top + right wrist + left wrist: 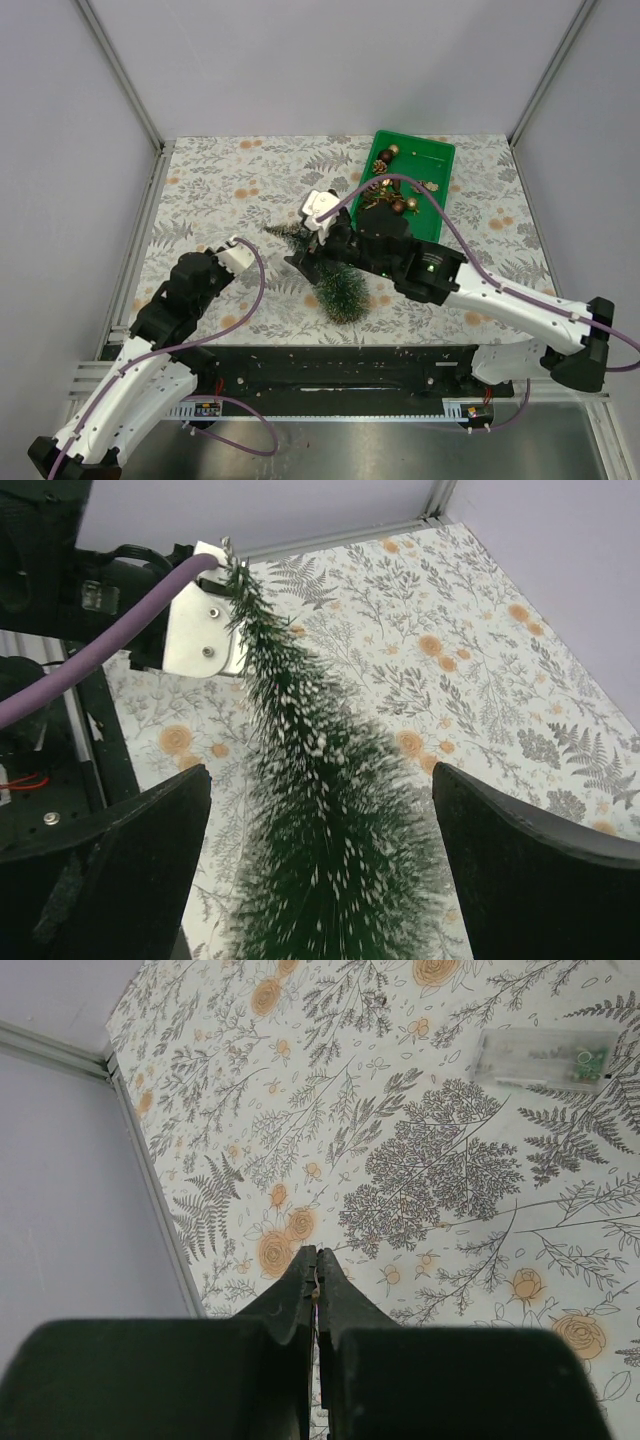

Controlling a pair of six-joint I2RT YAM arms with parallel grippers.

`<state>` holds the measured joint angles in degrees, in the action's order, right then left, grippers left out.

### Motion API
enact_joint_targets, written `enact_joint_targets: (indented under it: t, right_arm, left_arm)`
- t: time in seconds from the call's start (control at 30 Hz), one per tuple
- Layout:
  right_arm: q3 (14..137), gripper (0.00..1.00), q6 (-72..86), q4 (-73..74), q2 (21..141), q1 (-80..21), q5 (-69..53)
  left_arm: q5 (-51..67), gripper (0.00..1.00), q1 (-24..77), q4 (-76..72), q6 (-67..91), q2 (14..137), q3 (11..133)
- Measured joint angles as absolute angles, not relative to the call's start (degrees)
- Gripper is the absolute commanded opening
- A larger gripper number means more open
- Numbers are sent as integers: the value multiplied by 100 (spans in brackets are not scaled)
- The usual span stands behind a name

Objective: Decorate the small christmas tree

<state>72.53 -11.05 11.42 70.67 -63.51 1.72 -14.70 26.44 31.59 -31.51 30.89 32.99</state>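
Observation:
The small christmas tree (340, 290) stands upright on the floral cloth, its tip bent toward the left arm. In the right wrist view the frosted tree (320, 810) runs up between my right gripper's (320, 820) fingers (120, 850), which stand wide open on either side without touching it. From above, the right gripper (312, 256) hovers over the tree's middle. My left gripper (245, 246) sits just left of the tip, and its jaws (317, 1253) are pressed shut. A thin pale strand shows in the seam between them; I cannot tell what it is.
A green bin (440, 152) at the back right holds pinecones and brown ball ornaments (398, 205). A small clear plastic box (540, 1058) with a green part inside lies on the cloth ahead of the left gripper. Grey walls and metal rails close in the table.

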Motion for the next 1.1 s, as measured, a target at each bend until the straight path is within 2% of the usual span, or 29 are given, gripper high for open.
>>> enact_joint_targets:
  t: [0.1,0.2,0.27,0.4,0.5,0.87,1.1]
  right_arm:
    - [7472,98,-1345,1151,7432,-6412,379]
    - [7699,85,-1520,1133,7673,-6427,707]
    - [7800,69,-1632,1092,7773,-6436,1004]
    - [7813,20,-1765,1046,7797,-6442,1315]
    - [7758,0,-1756,1011,7743,-6445,1457]
    - [6987,0,-1844,1286,6267,-6447,1680]
    - [6934,0,-1730,1385,5996,-6449,766]
  left_arm:
    - [-1415,0,2639,3159,-3098,3098,3299]
    - [-1363,0,2637,3159,-3033,3127,3304]
    - [-1321,0,2637,3159,-2989,3124,3304]
    - [-1253,0,2637,3159,-2943,3122,3308]
    - [-1273,0,2637,3155,-2893,3124,3308]
    - [-1146,0,1953,2858,-2521,3680,3321]
    - [-742,0,1800,2091,-2075,4491,4095]
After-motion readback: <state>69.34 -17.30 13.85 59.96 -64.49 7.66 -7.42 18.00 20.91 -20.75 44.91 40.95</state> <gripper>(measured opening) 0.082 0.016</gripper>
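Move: The tree's upper stem is close to the right hand, between its wide-open fingers: about 3 cm ahead and 2 cm to the left, at the same height. From the right hand, the foot of the tree is level fore and aft, roughly 7 cm to the right and 32 cm below; the clear packet some 7 cm ahead, 5 cm to the left and 34 cm down. From the left hand, that stem is about 16 cm to the right and 18 cm above, level fore and aft. Forward about 4 cm goes the right hand, its open fingers around the tree's leaning upper stem. They shut and pinch the stem just below the tip, then the hand carries it some 7 cm right and back about 5 cm, rising 3 cm, the fingertips tipping up and keeping their hold. Late on, the shut left hand starts forward and up, some 5 cm, rolling right side up. ##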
